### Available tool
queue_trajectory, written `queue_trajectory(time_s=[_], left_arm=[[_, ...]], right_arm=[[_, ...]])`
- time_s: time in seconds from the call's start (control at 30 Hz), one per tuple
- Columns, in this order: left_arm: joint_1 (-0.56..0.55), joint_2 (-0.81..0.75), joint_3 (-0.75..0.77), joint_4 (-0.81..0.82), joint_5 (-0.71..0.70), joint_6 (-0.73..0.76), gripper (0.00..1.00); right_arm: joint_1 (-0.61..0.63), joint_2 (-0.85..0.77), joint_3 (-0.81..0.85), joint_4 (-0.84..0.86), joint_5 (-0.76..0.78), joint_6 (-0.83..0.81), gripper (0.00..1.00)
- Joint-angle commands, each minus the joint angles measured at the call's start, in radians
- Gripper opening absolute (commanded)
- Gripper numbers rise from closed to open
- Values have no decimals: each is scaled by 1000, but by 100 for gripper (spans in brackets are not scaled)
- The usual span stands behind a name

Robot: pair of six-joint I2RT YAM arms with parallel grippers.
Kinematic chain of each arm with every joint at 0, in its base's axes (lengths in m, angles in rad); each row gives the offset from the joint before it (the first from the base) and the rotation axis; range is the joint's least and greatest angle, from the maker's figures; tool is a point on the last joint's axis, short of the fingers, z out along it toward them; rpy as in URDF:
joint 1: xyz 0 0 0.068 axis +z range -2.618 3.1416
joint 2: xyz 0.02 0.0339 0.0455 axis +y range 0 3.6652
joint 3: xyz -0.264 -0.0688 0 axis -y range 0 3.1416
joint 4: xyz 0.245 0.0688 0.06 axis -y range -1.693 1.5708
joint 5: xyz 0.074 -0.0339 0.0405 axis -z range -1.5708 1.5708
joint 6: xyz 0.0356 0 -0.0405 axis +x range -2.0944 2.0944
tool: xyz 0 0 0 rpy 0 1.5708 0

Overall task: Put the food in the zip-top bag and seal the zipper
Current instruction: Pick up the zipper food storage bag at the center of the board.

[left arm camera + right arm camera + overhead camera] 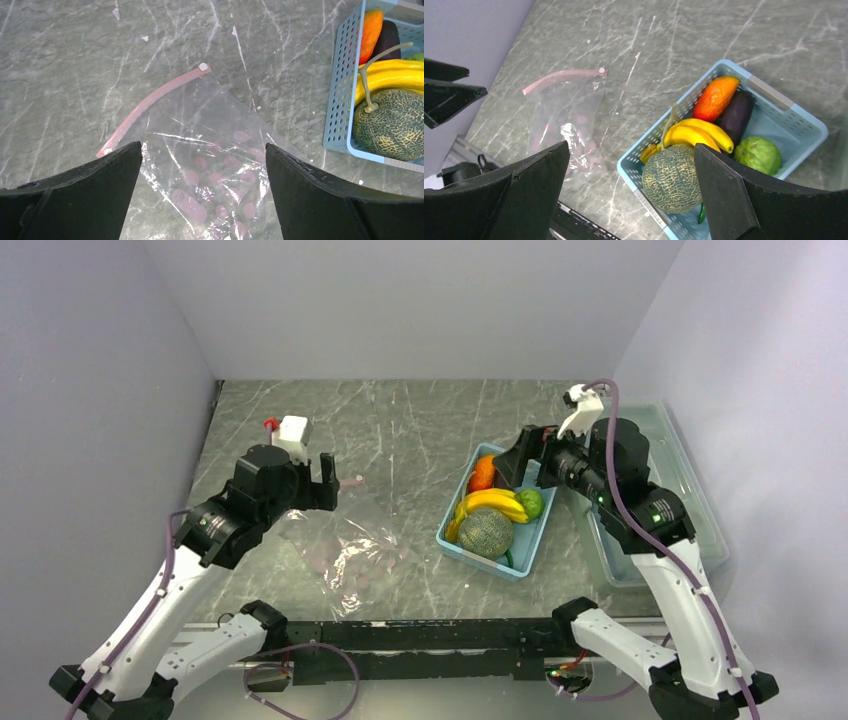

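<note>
The food lies in a light-blue basket [452, 541]: a netted melon [671, 177], a yellow banana bunch [696, 132], an orange-red fruit [716, 97], a dark eggplant [736, 115], a green vegetable [758, 154] and a thin green pod [701, 215]. The clear zip-top bag [220, 165] lies flat on the marble table with nothing in it, its pink zipper [150, 102] curving along the far edge. My left gripper [202, 146] hovers open over the bag. Above the basket my right gripper [631, 146] stands open, the melon below its jaws. Neither holds anything.
A large clear lidded box [690, 530] sits at the right, behind the right arm. A black rail [400, 635] runs along the table's near edge. Grey walls close the left, back and right sides. The basket [336, 100] stands just right of the bag.
</note>
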Motion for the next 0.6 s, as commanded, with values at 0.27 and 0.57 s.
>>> queue_trajectory(time_s=[0.27,0.57], left_arm=[[-2,-51,93,-156,-184,-127,99],[-3,-88,54,-187,-220,-160,99]], right_arm=[[139,169,100,84,-36,-32,100],[325,345,197,67,121,-62,100]])
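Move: Beneath the left hand lies the zip-top bag, its middle about 17 cm down and only 2 cm back; the zipper's slider end is some 10 cm ahead and 2 cm right, and the food basket is about 28 cm right and 2 cm ahead. From the right hand the bag's middle is roughly 26 cm left, 2 cm back and 25 cm down, while the basket sits underneath, some 3 cm right and 3 cm ahead. Sweeping left from over the food basket towards the bag, the right hand covers about 9 cm, speeding up, sinking slightly and swinging its fingers some 15 degrees counter-clockwise. The left hand slides about 4 cm left and a little back above the bag, towards the zipper's left end, also turning counter-clockwise. Both grippers stay wide open and touch nothing. ##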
